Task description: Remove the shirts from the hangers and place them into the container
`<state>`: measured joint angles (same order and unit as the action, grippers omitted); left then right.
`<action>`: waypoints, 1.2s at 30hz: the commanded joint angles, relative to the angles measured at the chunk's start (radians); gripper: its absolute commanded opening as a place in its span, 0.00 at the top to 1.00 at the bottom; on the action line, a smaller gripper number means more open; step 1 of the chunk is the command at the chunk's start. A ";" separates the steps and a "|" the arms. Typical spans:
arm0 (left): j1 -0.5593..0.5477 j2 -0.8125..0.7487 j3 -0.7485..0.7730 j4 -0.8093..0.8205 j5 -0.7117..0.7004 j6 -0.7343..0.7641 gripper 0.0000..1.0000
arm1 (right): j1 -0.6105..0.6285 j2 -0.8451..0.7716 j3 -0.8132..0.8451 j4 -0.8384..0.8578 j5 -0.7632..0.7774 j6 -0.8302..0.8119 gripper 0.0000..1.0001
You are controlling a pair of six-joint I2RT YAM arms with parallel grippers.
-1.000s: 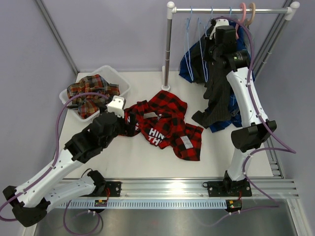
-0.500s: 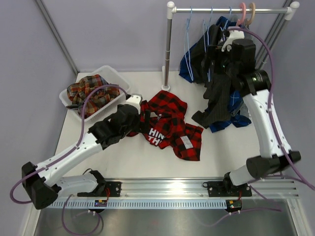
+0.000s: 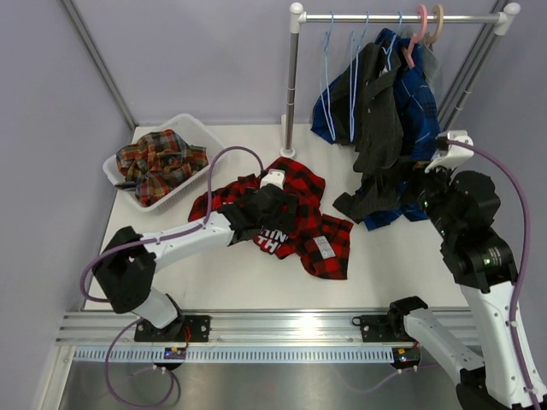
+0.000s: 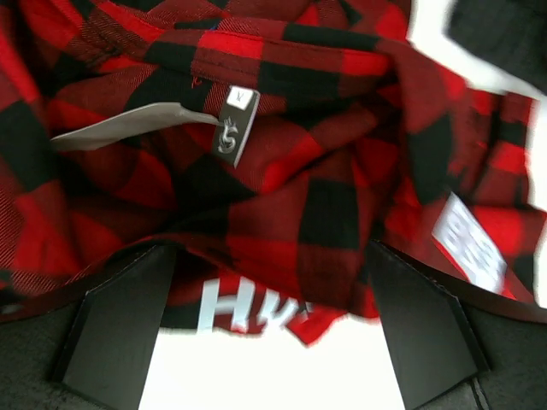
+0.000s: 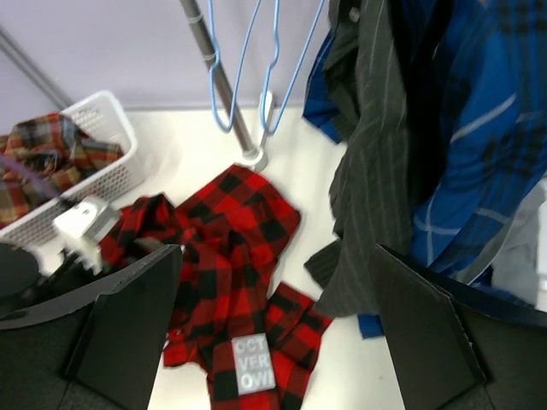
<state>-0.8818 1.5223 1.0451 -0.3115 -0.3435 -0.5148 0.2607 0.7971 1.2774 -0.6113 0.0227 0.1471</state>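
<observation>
The red-and-black check shirt [image 3: 303, 224] lies crumpled mid-table, its white lettering showing. My left gripper [image 3: 272, 205] hovers low over it, open, with the cloth [image 4: 282, 171] spread just beyond the fingers [image 4: 120, 329] and nothing pinched. The dark grey shirt [image 3: 376, 120] and the blue plaid shirt [image 3: 419, 94] hang on the rack. My right gripper [image 3: 425, 192] is open and empty, held off to the right of them; it looks at the grey shirt [image 5: 385, 171] and the blue one [image 5: 479, 154]. A brown-orange-green shirt [image 3: 158, 162] fills the white container [image 3: 205, 135].
Bare light-blue hangers [image 3: 329, 77] hang on the rail [image 3: 385, 17], with a pink hanger [image 3: 420, 26] and a beige hanger [image 3: 438, 21] at its right end. The rack's pole [image 3: 292, 85] stands behind the red shirt. Grey walls close in on both sides.
My right gripper has opened and drawn back from the top of the rack, down and to the right. My left arm has reached rightward over the red shirt.
</observation>
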 commanded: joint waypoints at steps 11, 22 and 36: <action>0.030 0.329 0.082 0.190 -0.114 -0.033 0.13 | -0.005 -0.095 -0.196 0.119 -0.199 0.062 0.01; 0.038 0.276 0.004 0.249 -0.106 0.064 1.00 | -0.003 -0.148 -0.233 0.104 -0.201 0.029 0.01; 0.174 -0.267 0.403 0.032 -0.330 0.444 1.00 | -0.003 -0.179 -0.251 0.107 -0.213 0.035 0.00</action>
<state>-0.7586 1.3216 1.3312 -0.2958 -0.5697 -0.2043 0.2607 0.6292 1.0325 -0.5419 -0.1776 0.1905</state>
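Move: The red-and-black shirt lies spread under the left hand, its middle some 11 cm down and 3 cm ahead. The container is about 31 cm to the left and 15 cm farther out, the middle of it roughly 7 cm below the hand; the rack foot stands about 20 cm ahead and 1 cm to the right, 11 cm down. From the right hand the shirt lies about 22 cm left, 5 cm ahead and 38 cm below. The red-and-black shirt, near its label, is what the left hand reaches for: the open fingers sink about 10 cm, edging forward, and shut on a fold. The hand then lifts it fast, some 30 cm up and a little left towards the container, fingertips tipping up roughly 30 degrees. The right hand, empty and open, sinks 5 cm, drifting left and back. ##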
